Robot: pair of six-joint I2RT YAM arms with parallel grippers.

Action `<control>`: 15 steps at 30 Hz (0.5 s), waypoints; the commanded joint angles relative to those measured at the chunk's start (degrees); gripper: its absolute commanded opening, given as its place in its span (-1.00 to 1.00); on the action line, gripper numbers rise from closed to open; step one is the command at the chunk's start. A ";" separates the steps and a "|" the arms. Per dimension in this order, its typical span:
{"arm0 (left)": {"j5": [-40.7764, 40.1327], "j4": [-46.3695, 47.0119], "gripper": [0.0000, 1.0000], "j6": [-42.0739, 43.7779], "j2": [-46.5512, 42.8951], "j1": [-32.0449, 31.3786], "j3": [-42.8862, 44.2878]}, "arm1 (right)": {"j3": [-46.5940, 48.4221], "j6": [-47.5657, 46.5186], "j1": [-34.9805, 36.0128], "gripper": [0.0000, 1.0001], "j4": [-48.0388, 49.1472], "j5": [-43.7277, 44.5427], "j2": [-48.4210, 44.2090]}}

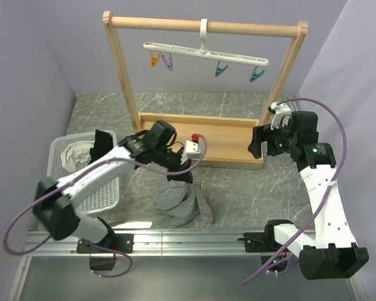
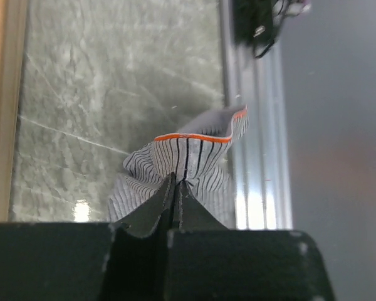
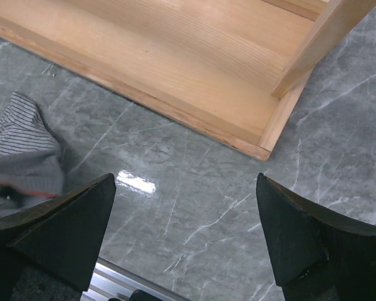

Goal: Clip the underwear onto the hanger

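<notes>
The underwear (image 1: 183,202) is grey cloth with fine dark stripes and an orange-edged hem. It hangs bunched from my left gripper (image 1: 182,168), with its lower part resting on the table. In the left wrist view my left gripper (image 2: 176,182) is shut on the underwear (image 2: 188,157). The hanger (image 1: 205,54) is a white bar hooked on the wooden frame's top rail, with orange, purple and two teal clips dangling. My right gripper (image 1: 261,143) is open and empty, raised over the frame's right end; the right wrist view shows my right gripper (image 3: 185,188) and the underwear (image 3: 22,147) at left.
A big wooden frame (image 1: 203,139) with a flat base stands at the table's middle back. A white basket (image 1: 106,188) at left holds a whitish cloth (image 1: 75,153) and a black garment (image 1: 103,141). A metal rail (image 1: 194,238) runs along the near edge.
</notes>
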 commanded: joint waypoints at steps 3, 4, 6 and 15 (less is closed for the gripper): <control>-1.80 0.66 -0.57 13.05 8.88 -0.15 6.02 | 1.91 1.34 -0.27 1.00 0.54 1.19 -0.07; -2.85 1.02 -0.40 14.03 9.67 -0.50 6.63 | 1.91 1.60 -0.27 1.00 1.06 1.28 0.28; -7.49 1.11 -0.08 14.39 11.60 -1.20 7.95 | 1.91 2.22 -0.27 1.00 1.42 1.54 0.37; -21.57 8.48 0.72 3.24 2.14 -12.24 0.77 | 1.30 5.38 -0.36 1.00 3.44 6.11 1.94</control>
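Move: The left hand still pinches the striped underwear by its orange-edged waist. Much of it already trails on the table, its middle some 3 cm back, 3 cm to the left and about 15 cm below. The rack's wooden tray has its middle roughly 18 cm ahead and 1 cm to the right, and the basket's is about 37 cm left and 9 cm ahead. From the right hand, the underwear lies some 24 cm left and 14 cm back, well below. The left fingers let go of the underwear's waist, spreading nearly full wide while the hand sinks about 5 cm and carries forward towards the wooden tray and a little right. The open hand then lifts slightly, easing back a touch and still drifting right, as the wrist rolls some 15 degrees. ##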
